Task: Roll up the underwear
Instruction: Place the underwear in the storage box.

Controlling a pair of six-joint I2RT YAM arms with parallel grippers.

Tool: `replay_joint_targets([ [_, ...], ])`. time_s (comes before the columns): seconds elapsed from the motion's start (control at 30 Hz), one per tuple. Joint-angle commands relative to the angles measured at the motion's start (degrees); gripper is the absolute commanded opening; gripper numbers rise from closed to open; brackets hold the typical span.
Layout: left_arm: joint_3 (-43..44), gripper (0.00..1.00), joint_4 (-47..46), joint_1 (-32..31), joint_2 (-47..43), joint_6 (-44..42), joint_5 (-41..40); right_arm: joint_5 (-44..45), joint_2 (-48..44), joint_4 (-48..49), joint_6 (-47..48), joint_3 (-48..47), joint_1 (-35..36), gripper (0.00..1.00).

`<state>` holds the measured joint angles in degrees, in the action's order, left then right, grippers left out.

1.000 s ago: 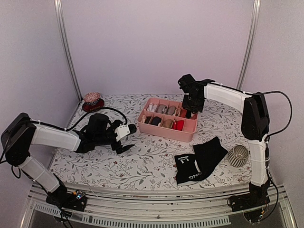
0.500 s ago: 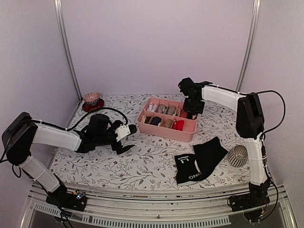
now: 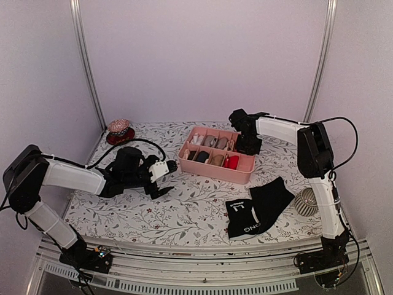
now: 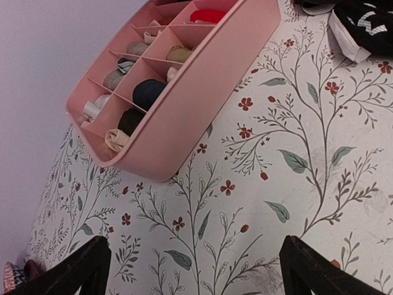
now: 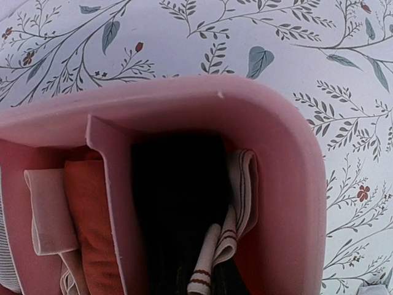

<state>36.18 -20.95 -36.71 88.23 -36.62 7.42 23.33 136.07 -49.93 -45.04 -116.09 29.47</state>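
One black underwear [image 3: 255, 212] with white letters on its black waistband lies flat on the table at the front right; it also shows in the left wrist view [image 4: 368, 18]. The other black underwear [image 5: 178, 203], with a beige red-striped waistband [image 5: 242, 190], sits bunched in the back right corner compartment of the pink tray [image 5: 288, 160]. My right gripper [image 3: 247, 146] reaches down into that corner, shut, with the fabric and band running up into its jaws. My left gripper [image 3: 170, 178] hovers open over bare cloth left of the tray, holding nothing.
The pink divided tray [image 3: 212, 170] holds several small rolled bundles, one red [image 3: 231, 161]. A ridged metal cup [image 3: 307, 201] lies at the right edge. A red dish with a pink object [image 3: 119, 130] stands at the back left.
My right gripper has come down and slightly left into the tray's back right corner. The left arm has stayed put.
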Motion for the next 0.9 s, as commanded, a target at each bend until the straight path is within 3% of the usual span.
replay_joint_targets([
  [0.0, 1.08, 0.99, -0.45, 0.49, 0.72, -0.12, -0.02, 0.38, 2.8, -4.23, -3.77, -0.63, -1.63, 0.1],
  [0.23, 1.17, 0.98, -0.38, 0.5, 0.81, -0.25, 0.01, -0.4, 1.69, -3.68, -2.25, -0.63, -1.7, 0.38],
  [0.57, 1.25, 0.99, -0.21, 0.49, 0.9, -0.29, 0.06, 0.35, 0.25, -4.86, -2.51, -0.54, -1.7, 0.43],
  [0.87, 1.26, 0.98, -0.09, 0.5, 0.93, -0.38, 0.14, 1.41, -0.89, -5.96, -2.8, -0.78, -1.44, 0.58],
])
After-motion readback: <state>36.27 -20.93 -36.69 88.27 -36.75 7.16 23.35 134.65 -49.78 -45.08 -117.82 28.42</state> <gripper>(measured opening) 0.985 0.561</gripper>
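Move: The right hand still holds the rolled underwear, already down in the storage box's far right compartment; the roll's middle is about 2 cm ahead, 1 cm left and 1 cm below. The red-and-pink roll next door sits some 7 cm left, level ahead. In the near row, the empty compartment is about 7 cm back, straight behind, and the red roll 6 cm back and 6 cm left. From the left hand the underwear is some 18 cm ahead, 34 cm right, 5 cm lower. The right hand lets go of the underwear: its nearly shut fingers spread to a bit over half open around the striped waistband, over the compartment. As they part it eases up about 2 cm and roughly 1 cm forward, starting to back out from the roll with hardly any turn of the wrist. ##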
